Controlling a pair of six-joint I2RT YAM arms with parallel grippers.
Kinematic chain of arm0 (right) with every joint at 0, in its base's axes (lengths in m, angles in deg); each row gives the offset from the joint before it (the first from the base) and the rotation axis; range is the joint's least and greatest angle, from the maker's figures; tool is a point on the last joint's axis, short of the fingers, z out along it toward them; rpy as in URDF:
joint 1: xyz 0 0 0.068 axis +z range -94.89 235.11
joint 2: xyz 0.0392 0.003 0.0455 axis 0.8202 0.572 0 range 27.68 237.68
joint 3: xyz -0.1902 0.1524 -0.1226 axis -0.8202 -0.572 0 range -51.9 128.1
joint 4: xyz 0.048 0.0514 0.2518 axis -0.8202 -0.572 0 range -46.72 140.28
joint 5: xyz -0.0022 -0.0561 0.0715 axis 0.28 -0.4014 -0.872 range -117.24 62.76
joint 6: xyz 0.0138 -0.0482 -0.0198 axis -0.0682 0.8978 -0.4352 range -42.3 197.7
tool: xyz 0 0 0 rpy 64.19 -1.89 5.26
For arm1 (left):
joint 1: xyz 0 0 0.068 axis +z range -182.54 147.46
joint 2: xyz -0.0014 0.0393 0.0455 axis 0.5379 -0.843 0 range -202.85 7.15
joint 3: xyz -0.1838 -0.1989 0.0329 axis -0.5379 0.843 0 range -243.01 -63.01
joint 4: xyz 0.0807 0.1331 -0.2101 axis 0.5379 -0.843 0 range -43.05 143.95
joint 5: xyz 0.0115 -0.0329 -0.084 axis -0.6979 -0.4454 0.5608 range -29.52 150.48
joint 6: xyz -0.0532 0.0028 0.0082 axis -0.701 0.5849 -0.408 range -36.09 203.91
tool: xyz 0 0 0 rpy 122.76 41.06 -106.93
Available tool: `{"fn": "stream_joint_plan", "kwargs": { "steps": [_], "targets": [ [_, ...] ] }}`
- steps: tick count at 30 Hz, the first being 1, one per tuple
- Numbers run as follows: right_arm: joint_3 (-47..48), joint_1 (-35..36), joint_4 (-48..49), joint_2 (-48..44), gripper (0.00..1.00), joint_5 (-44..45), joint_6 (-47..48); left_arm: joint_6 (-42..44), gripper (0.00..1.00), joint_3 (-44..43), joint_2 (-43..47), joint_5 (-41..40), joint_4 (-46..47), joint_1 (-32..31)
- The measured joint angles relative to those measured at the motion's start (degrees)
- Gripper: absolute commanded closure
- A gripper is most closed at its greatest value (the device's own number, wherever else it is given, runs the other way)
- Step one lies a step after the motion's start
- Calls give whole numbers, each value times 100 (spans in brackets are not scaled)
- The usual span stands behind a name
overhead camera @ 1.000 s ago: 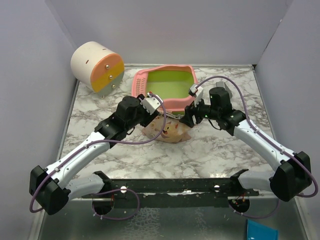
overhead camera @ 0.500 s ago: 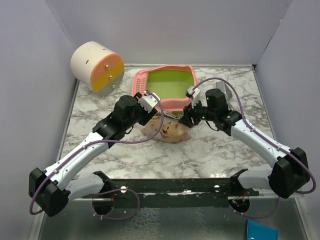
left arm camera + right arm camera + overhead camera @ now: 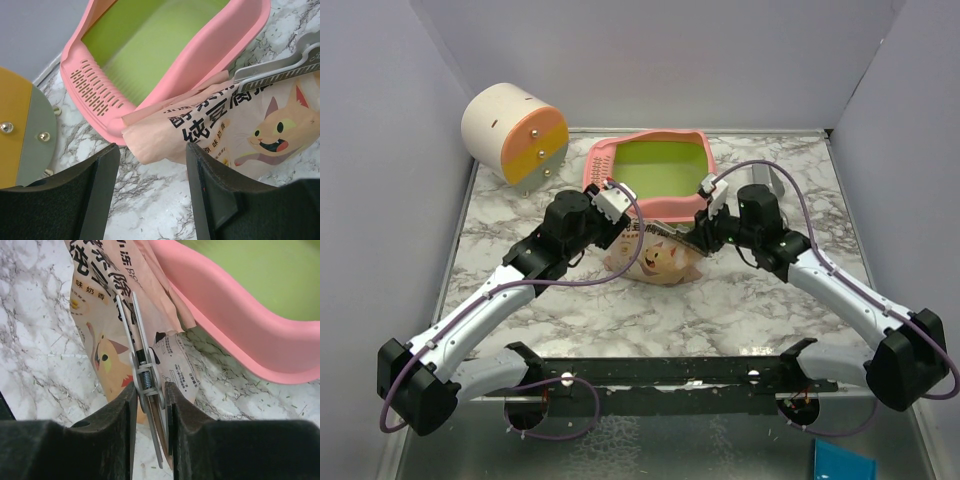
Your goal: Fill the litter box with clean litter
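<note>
The litter box (image 3: 662, 209) is pink with a bare lime-green basin and stands at the back middle of the table; it also shows in both wrist views (image 3: 200, 55) (image 3: 225, 335). No clean litter shows in it. A beige pouch with a cartoon cat (image 3: 655, 258) (image 3: 240, 125) (image 3: 95, 305) leans against its near wall. A grey spring clip (image 3: 145, 370) (image 3: 280, 72) runs along the pouch's top. My right gripper (image 3: 149, 390) (image 3: 692, 238) is shut on that clip. Beside the pouch's left corner, my left gripper (image 3: 152, 155) (image 3: 623, 214) is open over bare marble, holding nothing.
A cream-and-orange cylinder (image 3: 515, 132) (image 3: 20, 130) lies at the back left. A grey object (image 3: 776, 178) sits partly hidden behind the right arm. White walls close in the table on three sides. A blue item (image 3: 843, 462) lies below the table's front edge.
My right gripper has closed from open onto the grey clip. The pouch's top stands higher against the box. The left arm crept forward slightly, still open.
</note>
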State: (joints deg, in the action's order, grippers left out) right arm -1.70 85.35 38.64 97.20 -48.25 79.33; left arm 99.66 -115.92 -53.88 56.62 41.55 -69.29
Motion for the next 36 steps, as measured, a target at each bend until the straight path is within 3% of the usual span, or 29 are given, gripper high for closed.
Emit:
{"fn": "stream_joint_plan", "kwargs": {
  "steps": [7, 14, 17, 21, 26, 29, 36],
  "targets": [
    [-280, 35, 221, -667, 99, 444, -225, -42, 43, 28, 2, 2, 26, 7],
    [-343, 35, 393, -1545, 99, 1934, -570, -129, 40, 33, 2, -7, 59, 61],
    [-234, 33, 195, -1290, 99, 2942, -879, -251, 40, 33, 2, -26, 122, 160],
    [-186, -133, -122, -522, 99, 3611, -1427, -647, 40, 17, -35, 2, 160, 660],
    [-1023, -1305, -125, -470, 99, 3211, -2107, -1257, 40, -61, -319, 144, 153, 1473],
    [-1353, -2446, -98, -680, 99, 2787, -2409, -1576, 40, -114, -476, 286, 162, 1622],
    [-1886, -3869, 463, -918, 99, 1851, -2844, -2124, 40, -306, -752, 693, 179, 1921]
  ]
}}
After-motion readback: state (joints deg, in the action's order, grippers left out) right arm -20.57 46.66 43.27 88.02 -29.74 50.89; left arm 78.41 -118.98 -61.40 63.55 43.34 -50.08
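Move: The right hand, already pinching the clip at the bag's top, has bare marble as its goal, some 25 cm to its right, 3 cm farther out and 17 cm below. The scoop lies about 11 cm ahead and 23 cm right, the litter bag 10 cm left and 4 cm back, the litter box 10 cm left and 17 cm ahead. From the left hand the bag is about 9 cm right, 5 cm back and 17 cm lower. Up first, by some 7 cm, the right hand draws the clip off the bag's mouth, then swings about 25 cm rightward past the front of the box while sinking well below its starting height, turning some 70 degrees clockwise towards the scoop's handle and keeping its pinch. The left hand, open and empty, backs off from the bag about 7 cm left and 6 cm forward, turning counter-clockwise. ##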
